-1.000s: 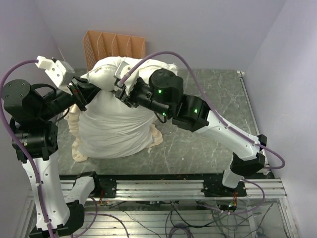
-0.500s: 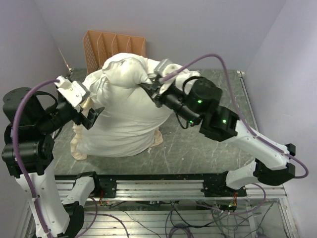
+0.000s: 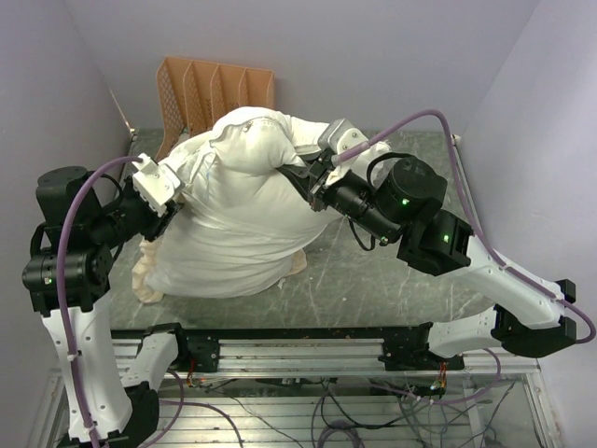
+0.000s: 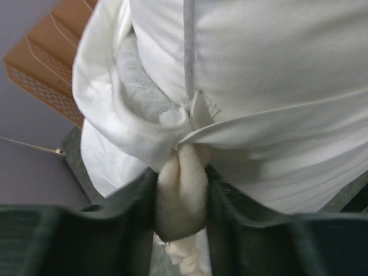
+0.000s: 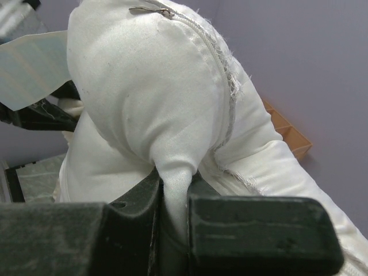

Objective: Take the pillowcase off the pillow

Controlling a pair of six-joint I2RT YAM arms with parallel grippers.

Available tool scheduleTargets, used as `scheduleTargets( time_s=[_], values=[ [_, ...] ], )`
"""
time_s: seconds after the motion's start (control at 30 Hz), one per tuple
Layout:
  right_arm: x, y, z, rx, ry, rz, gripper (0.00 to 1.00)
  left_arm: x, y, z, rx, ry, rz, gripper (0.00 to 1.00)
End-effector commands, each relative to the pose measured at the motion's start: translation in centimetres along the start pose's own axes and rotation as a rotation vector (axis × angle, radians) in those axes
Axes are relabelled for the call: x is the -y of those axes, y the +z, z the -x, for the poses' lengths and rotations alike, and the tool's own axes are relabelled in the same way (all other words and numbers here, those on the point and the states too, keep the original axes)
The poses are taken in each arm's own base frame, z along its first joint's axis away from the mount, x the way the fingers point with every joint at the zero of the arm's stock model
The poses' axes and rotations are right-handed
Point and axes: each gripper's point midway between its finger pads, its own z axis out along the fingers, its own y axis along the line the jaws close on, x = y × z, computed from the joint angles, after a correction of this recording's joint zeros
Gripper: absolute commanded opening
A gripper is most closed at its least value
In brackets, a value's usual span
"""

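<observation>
The pillowcase (image 3: pixel 219 257) is a big white-cream sack on the table, with cream frill (image 3: pixel 147 285) at its lower left. The plump white pillow (image 3: pixel 252 140) bulges from its top. My left gripper (image 3: pixel 168 207) is closing on a cream plush fold of the pillowcase (image 4: pixel 181 190) at the bundle's left edge; in the left wrist view the gripper (image 4: pixel 181 198) shows taut white cloth above it. My right gripper (image 3: pixel 306 179) is shut on a pinch of the pillow's white fabric (image 5: pixel 172 155), next to a seam with a zipper pull (image 5: pixel 144 10); the gripper (image 5: pixel 175 195) holds it up.
An orange slotted rack (image 3: pixel 215 84) stands at the back left against the wall, just behind the bundle. The green marbled table (image 3: pixel 392 271) lies to the right and front. Purple walls close in on the left, back and right.
My right gripper has moved right, pulling the white fabric with it. My left gripper has moved down and slightly to the left. The bundle is now stretched wider between them.
</observation>
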Motion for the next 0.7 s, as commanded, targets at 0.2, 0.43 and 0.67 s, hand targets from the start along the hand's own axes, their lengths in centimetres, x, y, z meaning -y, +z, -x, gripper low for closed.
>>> scheduleTargets(
  time_s=[0.2,0.43,0.67],
  values=[
    [4.1,-2.9,5.3,0.153,0.052,-0.149,0.0,1.5,2.3,-7.5,-0.146,0.02,-0.032,0.13],
    [8.4,-5.7,6.8,0.214,0.069,-0.359,0.0,2.4,2.2,-14.5,-0.338,0.127,-0.013,0.07],
    [10.9,-7.5,7.2,0.25,0.106,-0.502,0.0,3.7,0.7,-22.7,-0.592,0.26,-0.01,0.07]
  ],
)
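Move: The pillowcase's bunched cream edge already lies between the left gripper's half-open fingers, a centimetre or so below the hand point. The pillow's bulk is about 15 cm to that hand's right, 10 cm ahead and 18 cm lower. The tan organizer stands some 27 cm ahead, 4 cm right and 30 cm down. The right gripper already pinches a white cloth corner at its fingertips; from it the bulk lies roughly 13 cm left, 10 cm ahead and 28 cm below. Shut the left fingers on the cream edge and drag it down about 15 cm, starting down while they close; bear left some 4 cm, mostly late, and roll the wrist about 20 degrees, left side rising. Keep the right gripper pinched and level, easing its corner right and slightly forward, away from the left hand, as it turns a little clockwise. ##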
